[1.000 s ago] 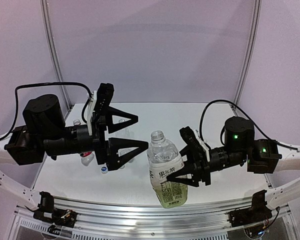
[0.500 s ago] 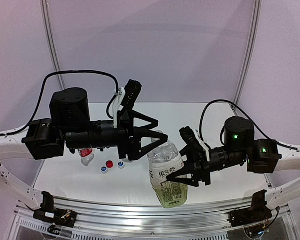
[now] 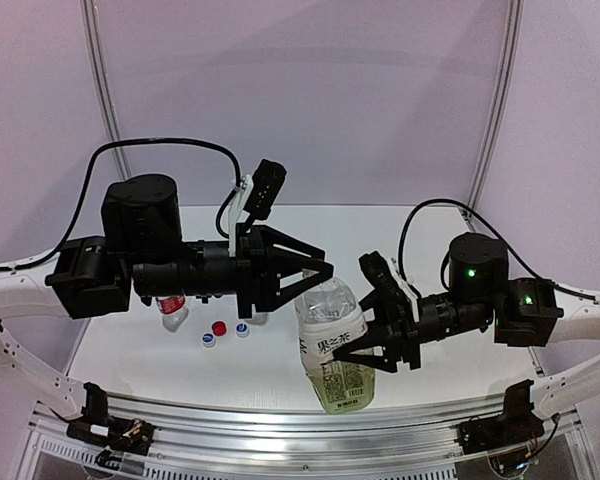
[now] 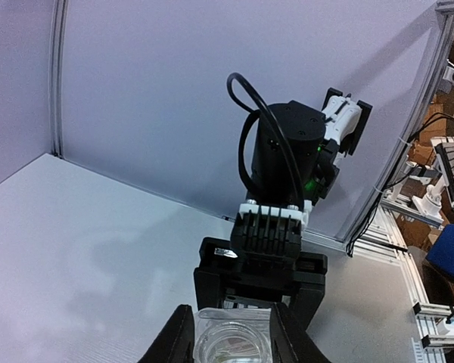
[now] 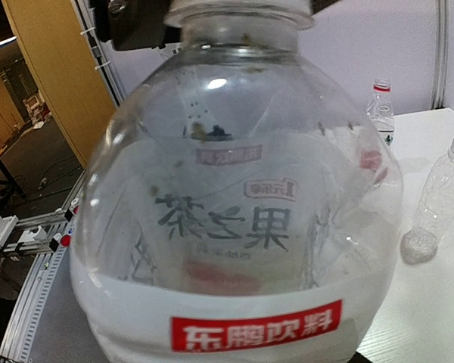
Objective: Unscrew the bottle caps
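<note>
The large white-and-green-labelled bottle (image 3: 335,350) is held up near the table's front, its body gripped by my right gripper (image 3: 365,342). It fills the right wrist view (image 5: 242,227), where my own fingers do not show. My left gripper (image 3: 322,273) is shut on this bottle's neck from the left. In the left wrist view its fingers (image 4: 178,342) press either side of the open, capless mouth (image 4: 233,344). A red cap (image 3: 219,328) and two white-and-blue caps (image 3: 209,340) (image 3: 242,329) lie loose on the table.
The small red-labelled bottle (image 3: 170,308) stands at the left under my left arm and also shows in the right wrist view (image 5: 380,106). The slim ribbed bottle (image 5: 439,200) lies near it, uncapped. The white table (image 3: 430,230) is walled at the back and ends in a rail in front.
My left arm swung right from above the caps to the large bottle's top. Its jaws went from wide open to shut on the neck. The right arm stayed put.
</note>
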You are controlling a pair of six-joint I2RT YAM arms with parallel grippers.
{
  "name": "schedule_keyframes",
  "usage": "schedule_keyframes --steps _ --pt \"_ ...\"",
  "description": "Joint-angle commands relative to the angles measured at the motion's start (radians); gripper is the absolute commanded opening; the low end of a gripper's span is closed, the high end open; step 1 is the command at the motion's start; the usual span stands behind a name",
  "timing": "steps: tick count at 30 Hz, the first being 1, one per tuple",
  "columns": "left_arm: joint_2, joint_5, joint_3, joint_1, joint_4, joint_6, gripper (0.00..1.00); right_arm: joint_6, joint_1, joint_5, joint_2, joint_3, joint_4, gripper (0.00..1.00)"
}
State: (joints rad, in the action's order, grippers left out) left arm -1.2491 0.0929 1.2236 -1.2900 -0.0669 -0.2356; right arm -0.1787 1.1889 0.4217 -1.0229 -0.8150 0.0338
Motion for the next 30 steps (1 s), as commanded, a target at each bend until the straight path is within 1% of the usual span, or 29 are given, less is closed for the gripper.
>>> schedule_keyframes --steps 1,3,4,11,12,15,16,17,19,20,22,24,27,28,30 --pt "-0.007 -0.015 0.021 0.011 -0.011 -0.007 0.34 -0.003 0.001 -0.010 0.020 0.005 -0.019 0.64" --pt "-0.005 -0.028 0.021 0.012 -0.015 -0.006 0.34 -0.006 0.001 -0.022 0.026 0.007 -0.018 0.89" --pt "-0.002 -0.035 0.023 0.012 -0.021 -0.003 0.34 -0.008 0.001 -0.029 0.028 0.007 -0.018 0.99" --pt "0.005 -0.085 0.021 0.030 -0.049 0.011 0.34 -0.018 0.001 -0.108 0.055 0.016 -0.012 0.99" --pt "0.006 -0.087 0.022 0.032 -0.051 0.015 0.34 -0.018 0.001 -0.133 0.060 0.018 -0.010 0.99" --pt "0.005 -0.168 0.026 0.034 -0.081 0.037 0.34 -0.025 0.000 -0.261 0.071 0.017 0.014 0.99" --pt "0.005 -0.210 0.024 0.036 -0.094 0.041 0.38 -0.026 0.001 -0.306 0.074 0.018 0.022 0.99" --pt "0.006 -0.256 0.025 0.037 -0.113 0.042 0.44 -0.029 0.000 -0.344 0.078 0.017 0.028 0.99" --pt "0.016 -0.361 0.017 0.034 -0.160 0.028 0.60 -0.035 0.001 -0.405 0.083 0.018 0.038 0.99" --pt "0.029 -0.412 0.006 0.029 -0.177 0.020 0.69 -0.037 0.001 -0.414 0.084 0.017 0.044 0.99" --pt "0.074 -0.501 -0.035 0.012 -0.202 0.002 0.80 -0.042 0.001 -0.416 0.082 0.015 0.047 0.99" --pt "0.119 -0.528 -0.073 0.003 -0.229 -0.024 0.83 -0.053 0.001 -0.416 0.070 0.010 0.055 0.99" --pt "0.179 -0.483 -0.117 -0.026 -0.308 -0.002 0.87 -0.073 0.001 -0.401 0.029 -0.026 0.111 0.99" --pt "0.187 -0.487 -0.122 -0.044 -0.347 0.010 0.87 -0.082 0.001 -0.390 0.009 -0.044 0.142 0.99" --pt "0.185 -0.542 -0.130 -0.087 -0.425 0.014 0.89 -0.091 0.000 -0.348 -0.041 -0.086 0.193 0.99"
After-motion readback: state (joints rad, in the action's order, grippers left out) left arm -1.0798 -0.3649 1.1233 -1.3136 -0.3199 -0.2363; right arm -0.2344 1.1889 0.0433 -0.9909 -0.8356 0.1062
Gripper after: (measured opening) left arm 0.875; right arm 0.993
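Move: Just over the table's near edge, the uncapped bottle hangs between both hands: its neck is in the left fingers, its middle about 4 cm back, 3 cm right and 10 cm below that hand. From the right hand the bottle's middle is roughly 1 cm back, 1 cm left and 2 cm down. The red cap lies some 17 cm ahead, 21 cm left and 35 cm below the left hand; the clear bottle stands about 22 cm ahead, 13 cm left and 24 cm below it. Opening wide first, the right fingers let go of the bottle's body, and that hand goes forward about 6 cm, swinging some 20 degrees clockwise. The left keeps its pinch on the neck while easing forward and slightly down, turning counter-clockwise, then spreads its fingers, lets go and pulls off to the left about 8 cm, still sinking. ##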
